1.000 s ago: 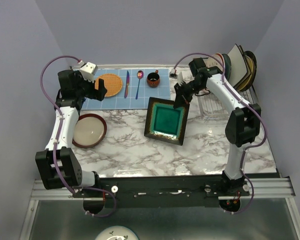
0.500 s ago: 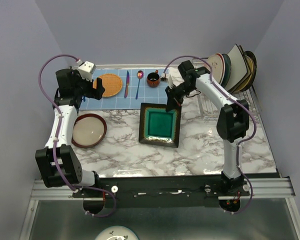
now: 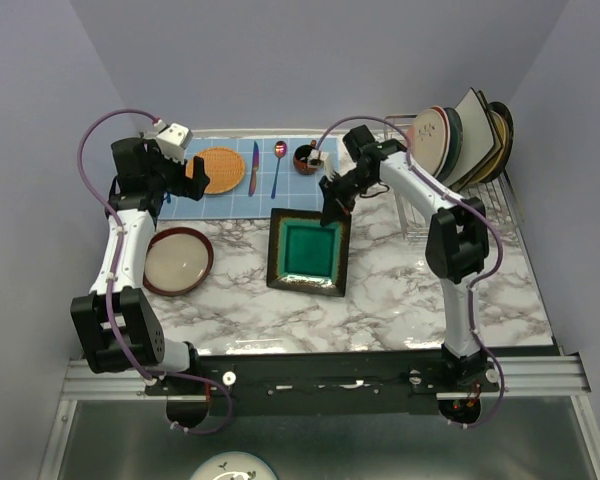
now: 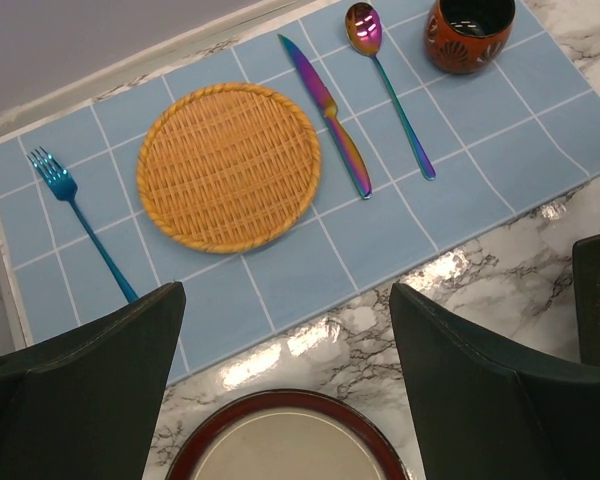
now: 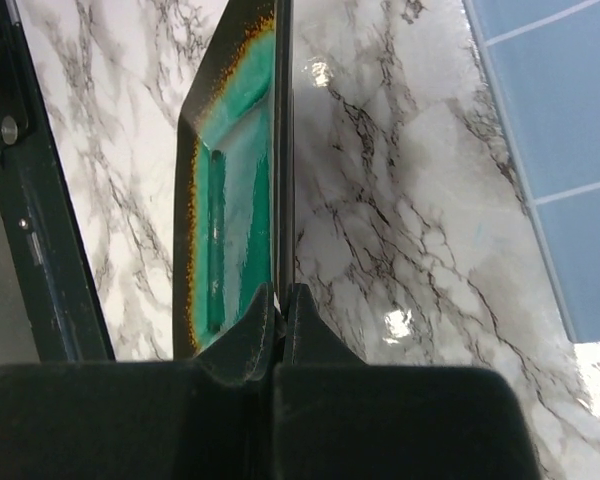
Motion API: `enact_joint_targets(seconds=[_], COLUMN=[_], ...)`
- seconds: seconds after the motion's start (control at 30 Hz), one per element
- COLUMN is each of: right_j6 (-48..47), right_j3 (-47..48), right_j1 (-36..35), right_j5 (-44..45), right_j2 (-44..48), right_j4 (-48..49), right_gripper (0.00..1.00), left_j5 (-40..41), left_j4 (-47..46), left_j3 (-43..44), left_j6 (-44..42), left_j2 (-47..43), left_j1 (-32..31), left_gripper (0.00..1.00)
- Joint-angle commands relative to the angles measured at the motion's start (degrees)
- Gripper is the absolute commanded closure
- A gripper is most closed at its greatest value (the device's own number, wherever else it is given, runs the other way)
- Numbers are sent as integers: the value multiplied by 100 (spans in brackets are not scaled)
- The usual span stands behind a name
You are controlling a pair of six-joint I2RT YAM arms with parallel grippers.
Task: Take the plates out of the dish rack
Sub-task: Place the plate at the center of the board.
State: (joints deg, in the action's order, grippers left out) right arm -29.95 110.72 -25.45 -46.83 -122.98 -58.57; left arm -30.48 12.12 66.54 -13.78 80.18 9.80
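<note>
A square teal plate (image 3: 308, 250) with a dark rim hangs tilted over the middle of the marble table, and my right gripper (image 3: 332, 205) is shut on its far edge. In the right wrist view the plate (image 5: 230, 200) runs edge-on away from the right gripper (image 5: 281, 290). Several more plates (image 3: 465, 130) stand upright in the silver dish rack (image 3: 425, 220) at the back right. A red-rimmed cream plate (image 3: 178, 260) lies flat at the left. My left gripper (image 3: 195, 178) hovers open over the placemat's near edge, with that plate (image 4: 280, 450) just below the left gripper (image 4: 285, 300).
A blue placemat (image 3: 220, 200) at the back holds an orange woven mat (image 4: 228, 165), a fork (image 4: 75, 215), a knife (image 4: 330, 110), a spoon (image 4: 385, 80) and a dark-red cup (image 3: 306, 158). Walls close in at the back and both sides.
My right arm has carried the teal plate leftward, away from the rack toward the table's middle. The left arm has barely moved.
</note>
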Motion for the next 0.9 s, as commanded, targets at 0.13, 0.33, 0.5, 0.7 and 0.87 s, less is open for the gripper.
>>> enact_joint_targets(seconds=[0.13, 0.33, 0.5, 0.7, 0.87], right_j6=[350, 420, 587, 692, 842], right_j3=[485, 556, 897, 1338, 1575], right_j1=[-329, -495, -557, -680, -786], right_j5=[-793, -652, -608, -371, -283], right_j2=[-288, -499, -797, -1263, -1562], right_j4=[56, 161, 320, 354, 460], right_gripper=[99, 99, 99, 99, 99], left_j5=[-107, -90, -107, -55, -46], left_j4=[36, 10, -8, 36, 45], left_j3=[-10, -80, -80, -106, -133], left_j6=[-169, -230, -222, -336, -415], left_j2=[59, 33, 33, 32, 24], left_j1=[39, 39, 39, 39, 39], left_gripper=[8, 8, 8, 8, 8])
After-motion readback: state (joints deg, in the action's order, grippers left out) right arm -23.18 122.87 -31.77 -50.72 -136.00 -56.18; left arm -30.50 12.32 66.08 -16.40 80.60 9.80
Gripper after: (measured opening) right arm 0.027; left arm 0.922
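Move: The open marble in front of the blue mat, where the green plate is bound, is about 13 cm left of the right hand, 8 cm back and some 8 cm down. That hand already pinches the plate's far rim, its middle roughly 4 cm left and 8 cm back. The brown-rimmed plate is about 38 cm left and 9 cm back, the cup 18 cm ahead and 5 cm left. From the left hand the spot is some 17 cm right, 13 cm back, well below. Leftward and gently sinking, the right hand carries the green square plate about 7 cm across in front of the blue mat, towards the brown-rimmed plate, coming down some 3 cm on the way. The shut fingers keep their pinch on the far rim near its right corner, while the wrist tilts only 5 degrees or so. ##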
